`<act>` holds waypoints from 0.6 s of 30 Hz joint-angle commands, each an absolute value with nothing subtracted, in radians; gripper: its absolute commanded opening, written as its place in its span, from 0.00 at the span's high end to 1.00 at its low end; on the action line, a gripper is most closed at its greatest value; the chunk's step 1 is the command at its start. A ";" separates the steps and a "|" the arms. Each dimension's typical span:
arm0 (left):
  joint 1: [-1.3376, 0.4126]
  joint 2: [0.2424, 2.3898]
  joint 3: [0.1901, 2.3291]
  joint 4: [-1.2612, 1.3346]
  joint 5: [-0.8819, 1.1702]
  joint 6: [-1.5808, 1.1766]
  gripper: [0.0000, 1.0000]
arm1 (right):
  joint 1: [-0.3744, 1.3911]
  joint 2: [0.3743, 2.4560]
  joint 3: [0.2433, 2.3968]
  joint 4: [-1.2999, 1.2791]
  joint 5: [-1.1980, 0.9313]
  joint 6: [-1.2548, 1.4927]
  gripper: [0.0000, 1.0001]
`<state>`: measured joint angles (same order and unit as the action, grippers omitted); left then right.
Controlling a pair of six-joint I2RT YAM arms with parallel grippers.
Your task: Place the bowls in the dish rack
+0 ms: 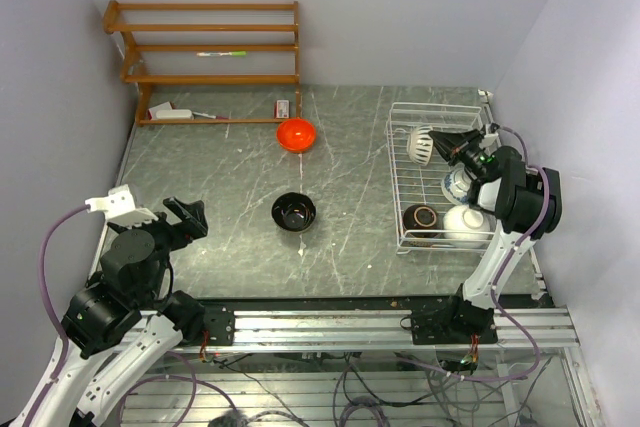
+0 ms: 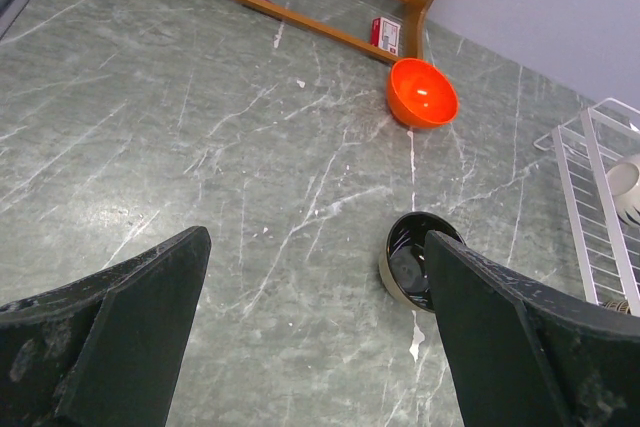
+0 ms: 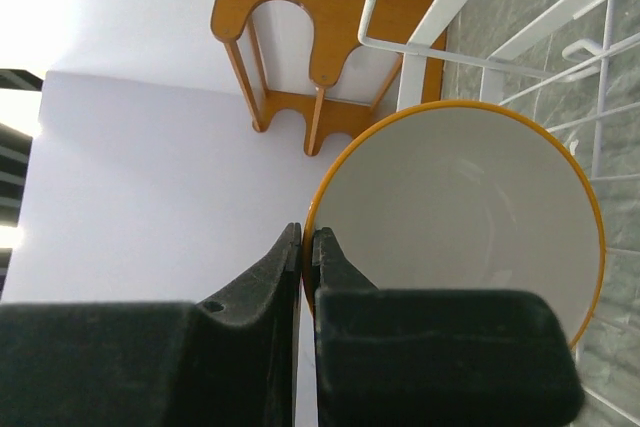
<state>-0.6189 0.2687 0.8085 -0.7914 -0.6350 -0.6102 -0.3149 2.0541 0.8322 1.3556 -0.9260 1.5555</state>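
Note:
The white wire dish rack [image 1: 400, 187] stands at the right. My right gripper [image 1: 440, 141] is shut on the rim of a cream bowl [image 1: 419, 146], held on edge over the rack's far end. In the right wrist view the gripper [image 3: 307, 237] pinches that bowl [image 3: 470, 207]. A blue-and-white bowl [image 1: 456, 185], a brown bowl [image 1: 420, 218] and a white bowl [image 1: 466, 224] sit in the rack. The orange-red bowl [image 1: 296, 134] and the glossy black bowl [image 1: 294, 212] stand on the table. My left gripper [image 1: 186, 215] is open and empty, left of the black bowl [image 2: 405, 262].
A brown wooden shelf unit [image 1: 210, 57] stands at the back left, with a small red-and-white box [image 1: 283, 107] by its foot. Walls close in on both sides. The rack's edge [image 2: 590, 197] and the orange-red bowl [image 2: 422, 92] show in the left wrist view.

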 commanded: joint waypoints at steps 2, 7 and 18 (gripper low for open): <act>-0.626 0.273 0.826 -0.783 -0.659 -0.619 0.01 | -0.288 2.041 0.857 1.235 -0.903 1.523 1.00; -0.625 0.264 0.826 -0.785 -0.663 -0.621 0.01 | -0.241 2.052 0.909 1.208 -0.870 1.543 1.00; -0.626 0.265 0.828 -0.786 -0.666 -0.620 0.01 | -0.190 2.112 0.946 1.121 -0.811 1.525 1.00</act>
<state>-0.6189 0.2684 0.8085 -0.7918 -0.6445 -0.6106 -0.1856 2.0842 0.9478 1.2079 -0.8406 1.5566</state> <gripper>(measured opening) 0.991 0.036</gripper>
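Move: The right hand already pinches the striped bowl by its rim; the rack's empty far-left part, where the bowl is being taken, lies about 8 cm to this hand's left, 3 cm ahead and 10 cm lower. About 10 cm below the hand, the blue bowl sits 11 cm back and 7 cm right, the white bowl 19 cm back and 8 cm right, and the brown bowl 17 cm back and 3 cm left. From the idle left hand, that part of the rack lies roughly 24 cm ahead, 48 cm right and 21 cm lower. Leftward and forward, staying almost level, the right hand carries the striped bowl about 5 cm over the rack towards its left side rail, away from the three bowls already loaded. The shut fingers keep their pinch on the rim, and the wrist hardly turns. ##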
